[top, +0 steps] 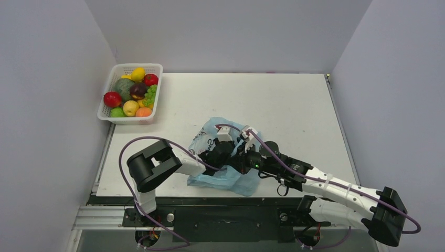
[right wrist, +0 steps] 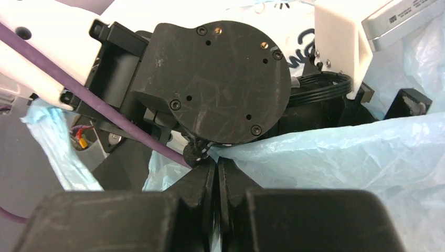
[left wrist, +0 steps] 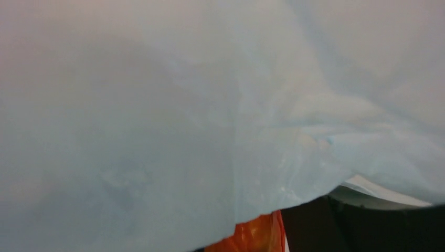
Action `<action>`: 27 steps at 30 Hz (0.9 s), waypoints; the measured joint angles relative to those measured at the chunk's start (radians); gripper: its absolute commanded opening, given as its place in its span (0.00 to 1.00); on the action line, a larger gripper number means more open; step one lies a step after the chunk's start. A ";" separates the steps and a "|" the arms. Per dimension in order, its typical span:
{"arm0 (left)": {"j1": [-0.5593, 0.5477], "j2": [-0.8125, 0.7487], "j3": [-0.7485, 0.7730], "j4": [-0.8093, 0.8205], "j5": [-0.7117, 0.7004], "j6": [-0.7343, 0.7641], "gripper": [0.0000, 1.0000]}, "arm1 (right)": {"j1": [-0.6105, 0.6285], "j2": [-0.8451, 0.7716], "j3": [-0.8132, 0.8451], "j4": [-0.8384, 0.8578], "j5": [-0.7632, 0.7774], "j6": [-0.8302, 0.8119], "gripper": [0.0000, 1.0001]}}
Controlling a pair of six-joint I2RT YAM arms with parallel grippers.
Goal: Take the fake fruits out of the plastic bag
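Observation:
The light-blue plastic bag (top: 210,137) lies crumpled at the table's near middle, with both arms meeting on it. My right gripper (right wrist: 216,164) is shut, its tips pinching an edge of the bag's film (right wrist: 336,157); it also shows in the top view (top: 241,156). My left wrist (top: 218,153) is pushed into the bag, and its fingers are hidden. The left wrist view is filled by the blue film (left wrist: 183,115). A glossy orange piece, perhaps a fake fruit (left wrist: 254,237), peeks out under the film's lower edge. No dark purplish fruit shows in the bag.
A white lattice basket (top: 156,67) with several toy fruits stands at the table's far left corner. The left arm's black wrist joint (right wrist: 220,79) sits just beyond my right fingertips. Grey walls close the table on three sides.

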 measured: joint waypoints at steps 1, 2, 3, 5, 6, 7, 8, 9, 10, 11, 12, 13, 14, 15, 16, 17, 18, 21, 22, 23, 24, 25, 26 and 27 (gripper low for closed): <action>-0.010 0.010 0.021 -0.023 -0.016 0.005 0.68 | 0.000 -0.024 -0.016 -0.012 0.011 0.000 0.00; -0.019 0.021 0.042 -0.045 -0.031 0.008 0.66 | 0.000 -0.043 -0.027 -0.018 0.021 0.000 0.00; -0.027 0.027 0.053 -0.060 -0.043 0.010 0.65 | -0.001 -0.072 -0.042 -0.025 0.035 0.000 0.00; -0.039 0.029 0.055 -0.072 -0.066 0.015 0.60 | -0.001 -0.112 -0.058 -0.037 0.054 0.000 0.00; -0.043 0.029 0.058 -0.080 -0.077 0.018 0.57 | -0.001 -0.135 -0.067 -0.040 0.067 0.000 0.00; -0.045 0.029 0.063 -0.091 -0.086 0.019 0.53 | -0.001 -0.154 -0.073 -0.043 0.077 0.000 0.00; -0.048 0.029 0.072 -0.116 -0.095 0.027 0.51 | -0.001 -0.180 -0.086 -0.046 0.098 0.002 0.00; -0.049 0.029 0.077 -0.129 -0.101 0.029 0.47 | -0.001 -0.201 -0.096 -0.048 0.112 0.005 0.00; -0.049 0.028 0.082 -0.146 -0.103 0.035 0.43 | -0.001 -0.224 -0.111 -0.053 0.131 0.009 0.00; -0.049 0.026 0.087 -0.160 -0.104 0.039 0.42 | -0.001 -0.245 -0.124 -0.063 0.153 0.015 0.00; -0.049 0.021 0.092 -0.181 -0.103 0.043 0.41 | -0.001 -0.259 -0.133 -0.074 0.173 0.020 0.00; -0.049 0.012 0.095 -0.205 -0.103 0.049 0.40 | -0.001 -0.275 -0.145 -0.088 0.201 0.026 0.00; -0.049 -0.002 0.095 -0.235 -0.101 0.052 0.38 | -0.001 -0.285 -0.153 -0.101 0.221 0.030 0.00; -0.049 -0.017 0.094 -0.263 -0.098 0.054 0.37 | -0.001 -0.297 -0.164 -0.117 0.249 0.037 0.00; -0.048 -0.036 0.093 -0.294 -0.092 0.056 0.34 | -0.001 -0.304 -0.169 -0.130 0.268 0.043 0.00; -0.047 -0.058 0.092 -0.322 -0.082 0.057 0.34 | -0.001 -0.313 -0.177 -0.144 0.290 0.048 0.00; -0.045 -0.085 0.090 -0.346 -0.068 0.057 0.33 | -0.001 -0.322 -0.182 -0.159 0.311 0.052 0.00; -0.034 -0.175 0.077 -0.378 -0.014 0.052 0.31 | -0.001 -0.343 -0.192 -0.194 0.369 0.066 0.00; -0.030 -0.212 0.067 -0.380 0.007 0.047 0.31 | -0.001 -0.345 -0.192 -0.200 0.383 0.069 0.00; -0.026 -0.252 0.055 -0.382 0.028 0.037 0.31 | -0.001 -0.345 -0.192 -0.203 0.396 0.071 0.00; -0.021 -0.288 0.042 -0.381 0.045 0.028 0.31 | -0.001 -0.344 -0.192 -0.203 0.406 0.072 0.00; -0.017 -0.324 0.026 -0.380 0.063 0.019 0.31 | -0.001 -0.340 -0.192 -0.204 0.414 0.072 0.00; -0.013 -0.355 0.008 -0.378 0.074 0.009 0.31 | -0.001 -0.334 -0.192 -0.203 0.421 0.072 0.00; -0.006 -0.395 -0.016 -0.378 0.091 -0.003 0.31 | -0.001 -0.328 -0.192 -0.203 0.425 0.072 0.00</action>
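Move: The red fruit lies in the bag right between the left hand's open fingers, about 1 cm to the right and 1 cm below. The lifted bag edge, already pinched by the right hand, is some 9 cm back, 4 cm left and 14 cm above the left hand. From the right hand the fruit lies about 9 cm ahead, 5 cm right and 15 cm down. Left hand grips the red fruit, lifts it about 8 cm and back; right hand draws the bag edge rightward. ##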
